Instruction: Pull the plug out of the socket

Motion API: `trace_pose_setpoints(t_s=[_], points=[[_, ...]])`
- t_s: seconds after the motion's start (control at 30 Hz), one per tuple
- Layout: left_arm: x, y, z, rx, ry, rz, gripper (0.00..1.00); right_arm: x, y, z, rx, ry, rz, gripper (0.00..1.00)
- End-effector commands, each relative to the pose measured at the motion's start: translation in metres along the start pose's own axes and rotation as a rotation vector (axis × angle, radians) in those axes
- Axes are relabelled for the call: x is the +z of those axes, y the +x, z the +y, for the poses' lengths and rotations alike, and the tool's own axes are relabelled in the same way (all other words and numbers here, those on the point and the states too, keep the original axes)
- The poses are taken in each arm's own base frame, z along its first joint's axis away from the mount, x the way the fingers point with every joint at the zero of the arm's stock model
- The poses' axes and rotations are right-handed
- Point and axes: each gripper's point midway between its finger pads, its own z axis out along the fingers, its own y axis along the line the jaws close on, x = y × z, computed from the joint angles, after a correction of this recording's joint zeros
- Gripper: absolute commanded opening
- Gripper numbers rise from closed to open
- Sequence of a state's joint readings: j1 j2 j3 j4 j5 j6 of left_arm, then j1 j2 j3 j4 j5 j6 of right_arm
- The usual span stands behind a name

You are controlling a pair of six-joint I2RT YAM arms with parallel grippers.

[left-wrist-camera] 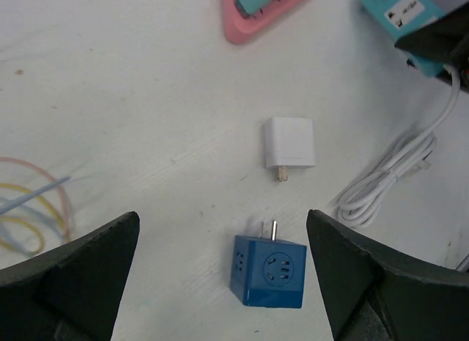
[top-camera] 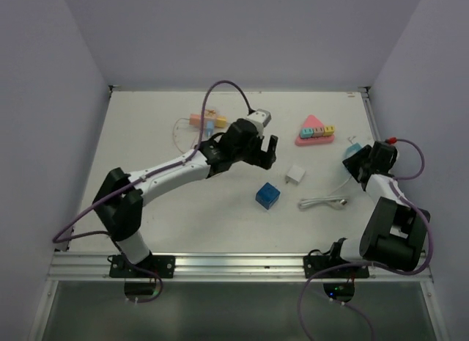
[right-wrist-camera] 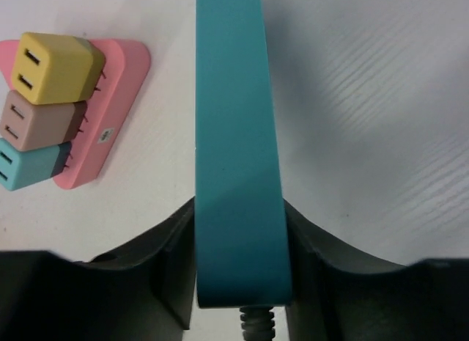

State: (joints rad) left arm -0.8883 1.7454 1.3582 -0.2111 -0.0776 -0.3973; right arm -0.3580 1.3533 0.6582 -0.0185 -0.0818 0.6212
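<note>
A blue cube plug (left-wrist-camera: 270, 279) with bare metal prongs lies on the table (top-camera: 183, 209), apart from everything else (top-camera: 268, 196). My left gripper (left-wrist-camera: 222, 224) hovers over it, open wide, with a finger on each side and touching nothing (top-camera: 261, 156). A white plug (left-wrist-camera: 289, 143) lies loose just beyond the cube (top-camera: 294, 174). At the right, my right gripper (right-wrist-camera: 238, 209) is shut on the teal socket block (right-wrist-camera: 238, 136), which has a cord at its front end (top-camera: 354, 149). The socket's plug holes are in view.
A pink triangular base (top-camera: 315, 139) carrying three coloured adapters (right-wrist-camera: 51, 106) sits at the back right. A coiled white cable (top-camera: 322, 203) lies right of the cube. Thin coloured wires (left-wrist-camera: 37, 202) and small blocks (top-camera: 205, 121) lie at the back left. White walls enclose the table.
</note>
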Motion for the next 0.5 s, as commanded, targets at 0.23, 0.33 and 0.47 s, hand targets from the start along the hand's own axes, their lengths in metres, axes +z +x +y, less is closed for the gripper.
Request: trace_pose_setpoints(t_s=[0.23, 0.33, 0.47], points=[[-0.101, -0.031, 0.113, -0.223, -0.173, -0.101, 1.00, -0.018, -0.019, -0.009, 0.094, 0.092, 0.045, 0.93], [-0.117, -0.022, 0.139, -0.267, -0.219, -0.095, 1.00, -0.032, -0.033, -0.009, 0.092, 0.130, 0.012, 0.99], [-0.136, -0.014, 0.159, -0.273, -0.269, -0.087, 0.99, -0.046, -0.044, -0.009, 0.093, 0.163, -0.028, 0.99]])
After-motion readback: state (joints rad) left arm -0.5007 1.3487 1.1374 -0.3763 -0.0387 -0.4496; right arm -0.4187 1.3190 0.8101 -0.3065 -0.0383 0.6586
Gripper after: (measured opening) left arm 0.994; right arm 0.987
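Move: The left hand hangs empty and open; the pastel socket block lies some 21 cm ahead, 20 cm left and 12 cm below. From that hand the coiled cables are about 9 cm ahead and 18 cm left, the blue plug 4 cm back and 3 cm right. The right hand holds the teal power strip, its middle about 6 cm ahead, 1 cm left and 1 cm below; the pink block sits some 15 cm ahead and 9 cm left. Sweeping fast to its left, the left hand travels about 19 cm and a little forward, away from the blue plug and towards the pastel socket block, rising some 7 cm and then sinking 3 cm, turning roughly 20 degrees counter-clockwise, fingers wide open. The right hand dips about a centimetre while its fingers open wide and let go of the cord end of the power strip, drifts slightly back and right, then rises nearly 4 cm. ##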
